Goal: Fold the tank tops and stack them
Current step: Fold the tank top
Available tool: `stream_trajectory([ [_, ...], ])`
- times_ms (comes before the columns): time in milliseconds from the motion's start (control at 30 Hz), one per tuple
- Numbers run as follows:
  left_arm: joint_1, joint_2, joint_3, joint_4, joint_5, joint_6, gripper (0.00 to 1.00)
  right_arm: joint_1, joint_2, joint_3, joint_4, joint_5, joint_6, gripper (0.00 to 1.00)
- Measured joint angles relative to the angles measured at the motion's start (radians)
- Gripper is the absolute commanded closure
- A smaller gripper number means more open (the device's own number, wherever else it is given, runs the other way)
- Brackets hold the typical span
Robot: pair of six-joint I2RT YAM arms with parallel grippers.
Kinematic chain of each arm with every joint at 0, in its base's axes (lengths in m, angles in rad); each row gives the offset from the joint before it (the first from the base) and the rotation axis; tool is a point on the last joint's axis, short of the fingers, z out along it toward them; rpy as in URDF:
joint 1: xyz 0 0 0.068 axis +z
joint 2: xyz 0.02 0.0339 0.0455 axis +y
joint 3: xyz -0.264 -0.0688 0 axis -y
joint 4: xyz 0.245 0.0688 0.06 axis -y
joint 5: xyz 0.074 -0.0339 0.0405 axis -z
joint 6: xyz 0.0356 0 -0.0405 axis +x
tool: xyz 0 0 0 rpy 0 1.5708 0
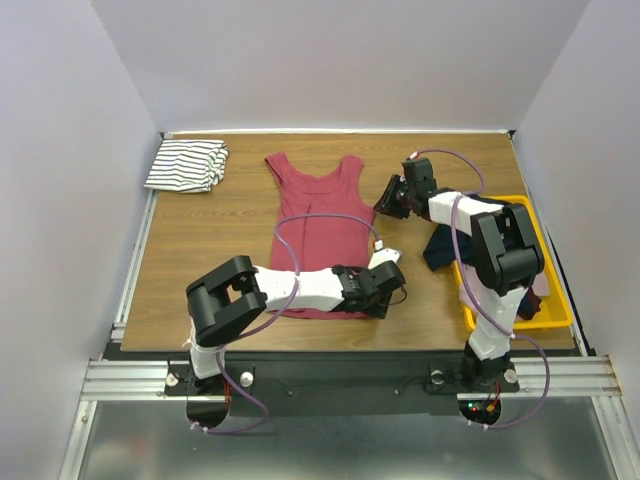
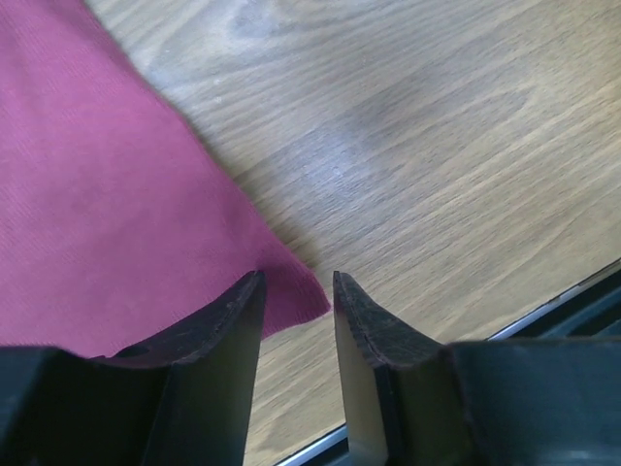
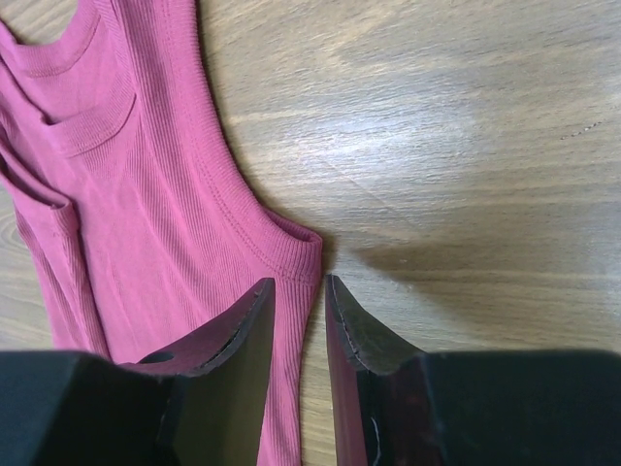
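Note:
The dark red tank top [image 1: 320, 235] lies spread flat in the middle of the table, straps toward the back. The striped tank top [image 1: 187, 165] sits folded at the back left. My left gripper [image 1: 380, 302] is at the red top's near right hem corner. In the left wrist view that gripper [image 2: 297, 277] is open, with the corner of the red cloth [image 2: 97, 194] lying between its tips. My right gripper [image 1: 381, 206] is at the top's right side, below the armhole. In the right wrist view it [image 3: 301, 283] stands open, astride the ribbed edge of the red top [image 3: 146, 194].
A yellow bin [image 1: 555, 315] stands at the right edge. Dark clothes [image 1: 440, 250] hang over its left rim onto the table. A metal rail [image 2: 572, 296] runs along the table's near edge, close to my left gripper.

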Motion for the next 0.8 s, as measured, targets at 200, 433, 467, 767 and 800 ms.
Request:
stream_trajectory([
  [200,-0.015,0.033,0.007,-0.002,0.005,0.005,0.86,0.000,0.016,0.000,0.002,0.000,0.000,0.67],
  [433,-0.014,0.005,-0.025,0.009,0.006,-0.007,0.96,0.000,0.024,-0.001,0.005,0.000,0.000,0.67],
  [467,-0.014,-0.011,-0.040,0.013,0.007,-0.012,0.96,0.000,0.024,-0.003,0.008,0.000,0.001,0.67],
  [767,-0.013,-0.146,-0.142,0.046,0.041,-0.056,1.00,0.000,-0.018,-0.090,0.033,0.000,0.016,0.67],
  [800,-0.013,-0.147,-0.147,0.049,0.046,-0.061,1.00,0.001,-0.021,-0.094,0.035,0.000,0.019,0.67],
])
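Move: The magenta tank top's lower right corner is between the left gripper's open fingertips, about 1 cm back and 2 cm below; its lower left corner lies some 26 cm to the left. The right gripper hovers over the tank top's right armpit corner, about 2 cm below and 1 cm left of it; the right shoulder strap is about 15 cm ahead and 8 cm left. The navy cloth is 15 cm right and 11 cm back. Sink the left gripper about 1 cm and slightly back, shut its fingers on the lower right corner, then lift the pinched corner some 3 cm while drawing it left and back. Meanwhile lower the right gripper about 2 cm onto the armpit corner, fingers kept partly open, and draw it back 2 cm, bearing on the cloth's edge. ##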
